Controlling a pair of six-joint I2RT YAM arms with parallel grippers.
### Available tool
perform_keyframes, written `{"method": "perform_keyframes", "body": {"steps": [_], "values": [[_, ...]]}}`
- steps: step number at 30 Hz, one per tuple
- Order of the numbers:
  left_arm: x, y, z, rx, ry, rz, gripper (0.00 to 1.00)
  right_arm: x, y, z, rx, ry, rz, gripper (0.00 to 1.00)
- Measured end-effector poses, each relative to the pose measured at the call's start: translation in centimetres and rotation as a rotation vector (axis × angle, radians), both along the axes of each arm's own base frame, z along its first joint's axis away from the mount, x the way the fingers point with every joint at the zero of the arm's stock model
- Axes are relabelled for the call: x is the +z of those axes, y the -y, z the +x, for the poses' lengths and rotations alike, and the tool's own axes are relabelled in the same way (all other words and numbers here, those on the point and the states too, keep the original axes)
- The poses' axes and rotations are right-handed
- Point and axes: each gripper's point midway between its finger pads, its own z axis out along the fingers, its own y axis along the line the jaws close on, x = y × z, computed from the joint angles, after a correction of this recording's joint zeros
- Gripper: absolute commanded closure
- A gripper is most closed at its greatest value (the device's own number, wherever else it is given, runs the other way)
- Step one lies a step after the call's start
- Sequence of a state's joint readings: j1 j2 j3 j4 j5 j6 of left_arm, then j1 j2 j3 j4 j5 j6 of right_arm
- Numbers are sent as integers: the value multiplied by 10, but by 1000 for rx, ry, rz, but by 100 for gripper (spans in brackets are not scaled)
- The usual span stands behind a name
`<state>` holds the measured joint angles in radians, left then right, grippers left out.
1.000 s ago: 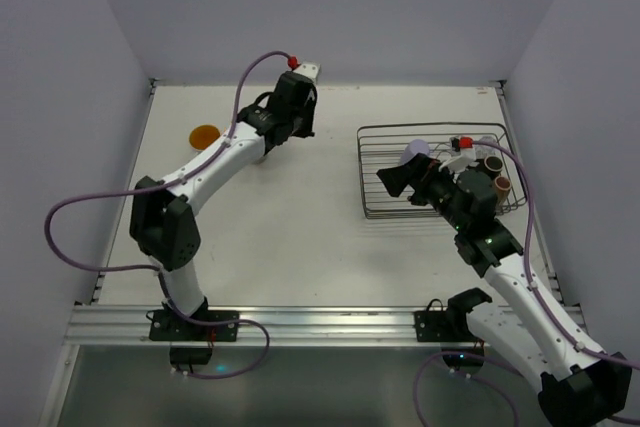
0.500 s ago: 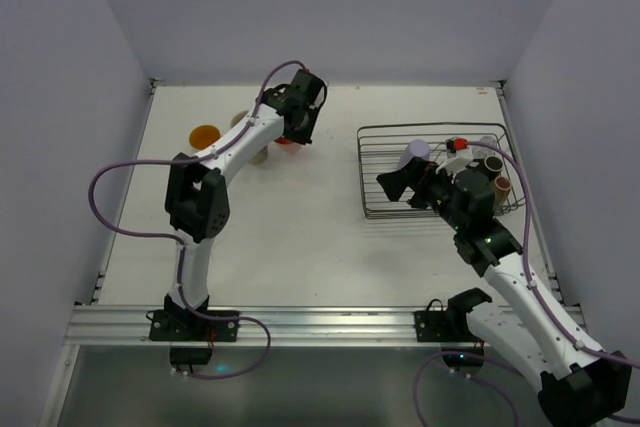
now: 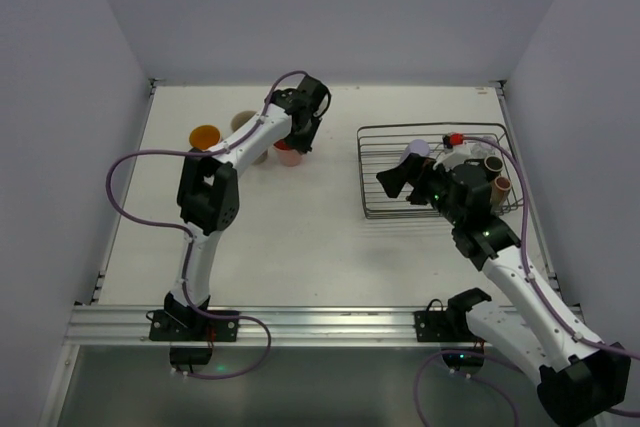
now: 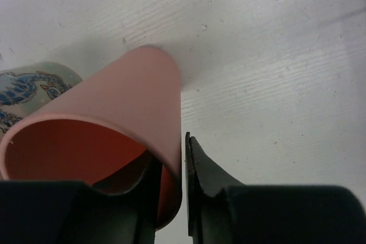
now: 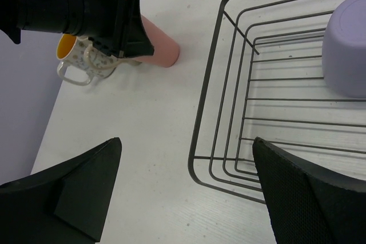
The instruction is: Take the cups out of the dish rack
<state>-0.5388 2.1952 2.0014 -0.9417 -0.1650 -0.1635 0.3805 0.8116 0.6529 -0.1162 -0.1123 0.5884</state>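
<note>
A salmon-red cup [image 3: 288,154] stands on the table beside the cream patterned mug [image 3: 244,124] and the orange-inside cup [image 3: 204,135]. My left gripper [image 3: 293,144] straddles its rim. In the left wrist view one finger is inside the salmon cup [image 4: 114,112] and the other is just outside the wall, with a thin gap showing, so the left gripper [image 4: 171,158] is narrowly open. My right gripper [image 3: 395,182] hangs wide open and empty over the near-left corner of the dish rack [image 3: 368,172]. A lavender cup [image 5: 346,50] lies inside the rack [image 5: 201,118].
Two small brown cups [image 3: 497,173] sit at the rack's right end, partly behind my right arm. The patterned mug [image 5: 94,61] and the salmon cup [image 5: 157,47] stand close together left of the rack. Walls enclose the table on three sides.
The left arm swung in and lowered the salmon cup onto the table beside the mug, and its jaws have just eased off the wall. The right arm has barely moved.
</note>
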Motion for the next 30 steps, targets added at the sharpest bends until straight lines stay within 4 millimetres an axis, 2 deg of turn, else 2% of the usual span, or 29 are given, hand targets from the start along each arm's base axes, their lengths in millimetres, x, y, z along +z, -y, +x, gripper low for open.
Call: {"method": "perform_keyframes", "body": {"steps": [1, 3, 4, 6, 7, 9, 11, 15, 18, 23, 27, 30], "values": [[0, 0, 0, -1, 0, 2, 66, 2, 1, 1, -4, 5, -3, 1], [0, -1, 0, 0, 3, 6, 59, 5, 2, 4, -15, 13, -11, 1], [0, -1, 1, 1, 4, 7, 52, 7, 3, 5, -18, 17, -15, 1], [0, -2, 1, 2, 6, 9, 46, 8, 5, 8, -29, 17, -29, 1], [0, -2, 1, 3, 8, 11, 38, 9, 6, 9, -36, 15, -39, 1], [1, -3, 2, 7, 12, 14, 32, 8, 10, 14, -59, 9, -64, 1], [2, -3, 3, 10, 18, 16, 21, 6, 16, 21, -92, -1, -100, 1], [18, -3, 6, 18, 56, -1, 5, 1, 30, 34, -164, -16, -181, 1], [47, -1, 9, 27, 124, -47, 0, -3, 38, 41, -204, -35, -240, 1], [127, -1, 4, 41, 309, -184, 0, -16, 57, 61, -280, -80, -344, 1], [191, -5, -26, 24, 460, -342, 0, -34, 71, 73, -324, -146, -414, 1], [230, -1, -59, -24, 551, -493, 0, -44, 75, 83, -337, -182, -455, 1]]}}
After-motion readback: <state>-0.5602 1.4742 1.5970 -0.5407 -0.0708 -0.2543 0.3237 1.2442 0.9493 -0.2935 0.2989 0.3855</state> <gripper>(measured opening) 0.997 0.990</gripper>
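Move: The pink cup stands with its near-right wall between the left fingers, its middle roughly 3 cm left, 1 cm ahead and 5 cm below the hand; the cream cup is about 11 cm left and 2 ahead, the orange-lined mug about 20 left and 1 ahead. The purple cup in the rack lies some 13 cm ahead, 6 right and 15 below the right hand; the black cup is about 15 cm right of the purple one and 4 nearer. The pink cup's wall is let go as the left fingers, just beginning to part, spread wide while the hand stays put; the hand then climbs about 23 cm clear of it, drawing back some 6 cm late on as the fingers swing up forward and to the right. Meanwhile the open right hand goes forward and right towards the purple cup, later also sinking, turning clockwise, rolling right side down and tipping downward. ##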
